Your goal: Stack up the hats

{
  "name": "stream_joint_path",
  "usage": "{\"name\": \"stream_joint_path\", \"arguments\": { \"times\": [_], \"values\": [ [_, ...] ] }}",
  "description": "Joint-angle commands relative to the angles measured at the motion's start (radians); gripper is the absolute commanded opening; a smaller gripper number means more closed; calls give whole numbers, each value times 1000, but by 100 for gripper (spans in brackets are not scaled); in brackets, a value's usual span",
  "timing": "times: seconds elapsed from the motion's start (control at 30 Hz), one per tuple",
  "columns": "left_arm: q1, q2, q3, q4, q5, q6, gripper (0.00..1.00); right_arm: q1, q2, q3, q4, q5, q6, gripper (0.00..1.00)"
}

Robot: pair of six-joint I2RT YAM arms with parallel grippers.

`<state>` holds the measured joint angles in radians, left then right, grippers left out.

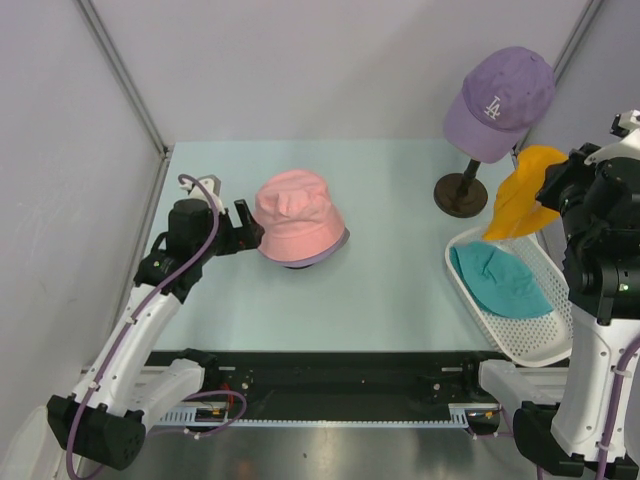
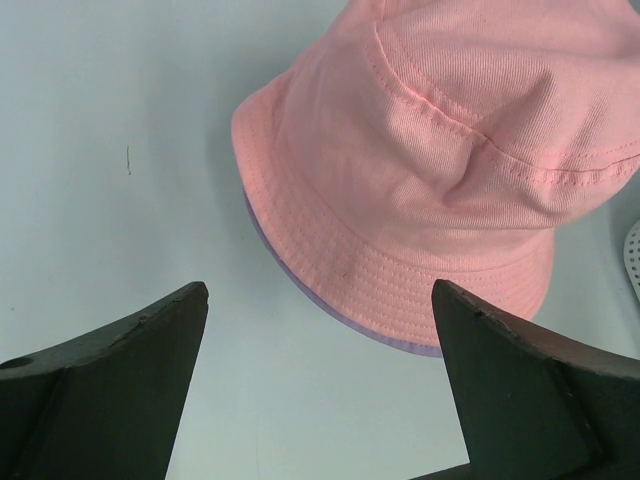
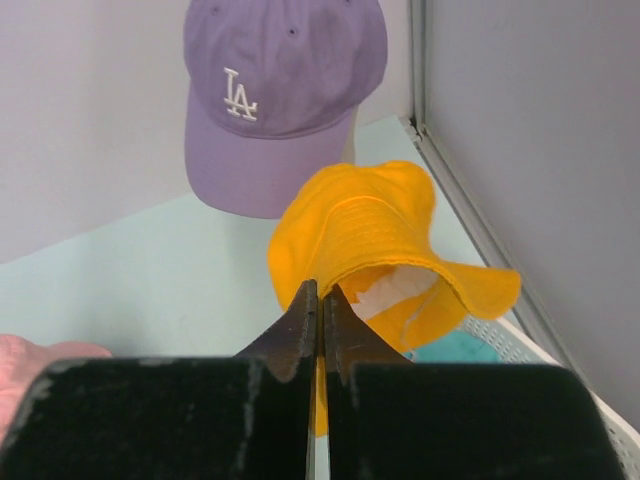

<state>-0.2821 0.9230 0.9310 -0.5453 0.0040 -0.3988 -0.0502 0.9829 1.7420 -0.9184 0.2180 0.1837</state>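
A pink hat (image 1: 297, 217) (image 2: 470, 150) sits on the table, stacked over a lavender hat whose brim edge (image 2: 390, 335) (image 1: 338, 246) peeks out beneath it. My left gripper (image 1: 246, 228) (image 2: 320, 300) stands open just left of this pile, touching nothing. High above the basket at the right hangs the orange hat (image 1: 522, 190) (image 3: 380, 230), its brim pinched in my right gripper (image 1: 552, 185) (image 3: 320, 292), which is shut on it. The teal hat (image 1: 492, 280) (image 3: 455, 347) lies in the white basket (image 1: 530, 345).
A purple baseball cap (image 1: 500, 98) (image 3: 280, 90) with a white LA logo rests on a stand (image 1: 462, 192) at the back right, close behind the hanging orange hat. Grey walls enclose the table on the left, back and right.
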Motion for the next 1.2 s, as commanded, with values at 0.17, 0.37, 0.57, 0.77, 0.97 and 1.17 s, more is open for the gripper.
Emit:
{"name": "stream_joint_path", "arguments": {
  "times": [0.17, 0.37, 0.57, 0.77, 0.97, 1.17],
  "values": [
    [-5, -13, 110, 4, 25, -3, 99, 1, -13, 42, 85, -270, 189, 0],
    [-5, -4, 210, -12, 62, 41, 99, 97, -7, -36, 200, -293, 270, 0],
    [-12, 11, 304, -34, 113, 95, 99, 508, 98, -16, 280, -1, 229, 0],
    [-38, 39, 396, -18, 240, 147, 98, 703, 297, 59, 389, 118, 209, 0],
    [-150, 100, 460, 33, 277, 190, 92, 748, 517, 279, 431, 176, 160, 0],
    [-281, 165, 555, 82, 209, 271, 95, 788, 652, 496, 432, 201, 106, 0]
  ]
}}
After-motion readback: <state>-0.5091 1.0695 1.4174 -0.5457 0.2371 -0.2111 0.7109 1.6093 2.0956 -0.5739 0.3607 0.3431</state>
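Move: From the closed right gripper, which still holds the yellow hat, the pink hat on its stand lies some 43 cm to the left, 11 cm ahead and 33 cm below. The purple cap stands about 20 cm straight ahead and 13 cm lower; the teal hat is 3 cm ahead, 6 cm right and 43 cm down. From the open left gripper, the pink hat is 9 cm ahead, 11 cm right and 9 cm below, and the yellow hat about 51 cm right, level with it fore and aft, and 18 cm up. Swing the right gripper about 30 cm left, then also some 13 cm forward, at nearly steady height, turning it about 35 degrees counter-clockwise and keeping the yellow hat pinched as it nears the pink hat. Raise the open left gripper about 17 cm, then bring it right towards the yellow hat, tilting its fingers up and swinging them clockwise. ##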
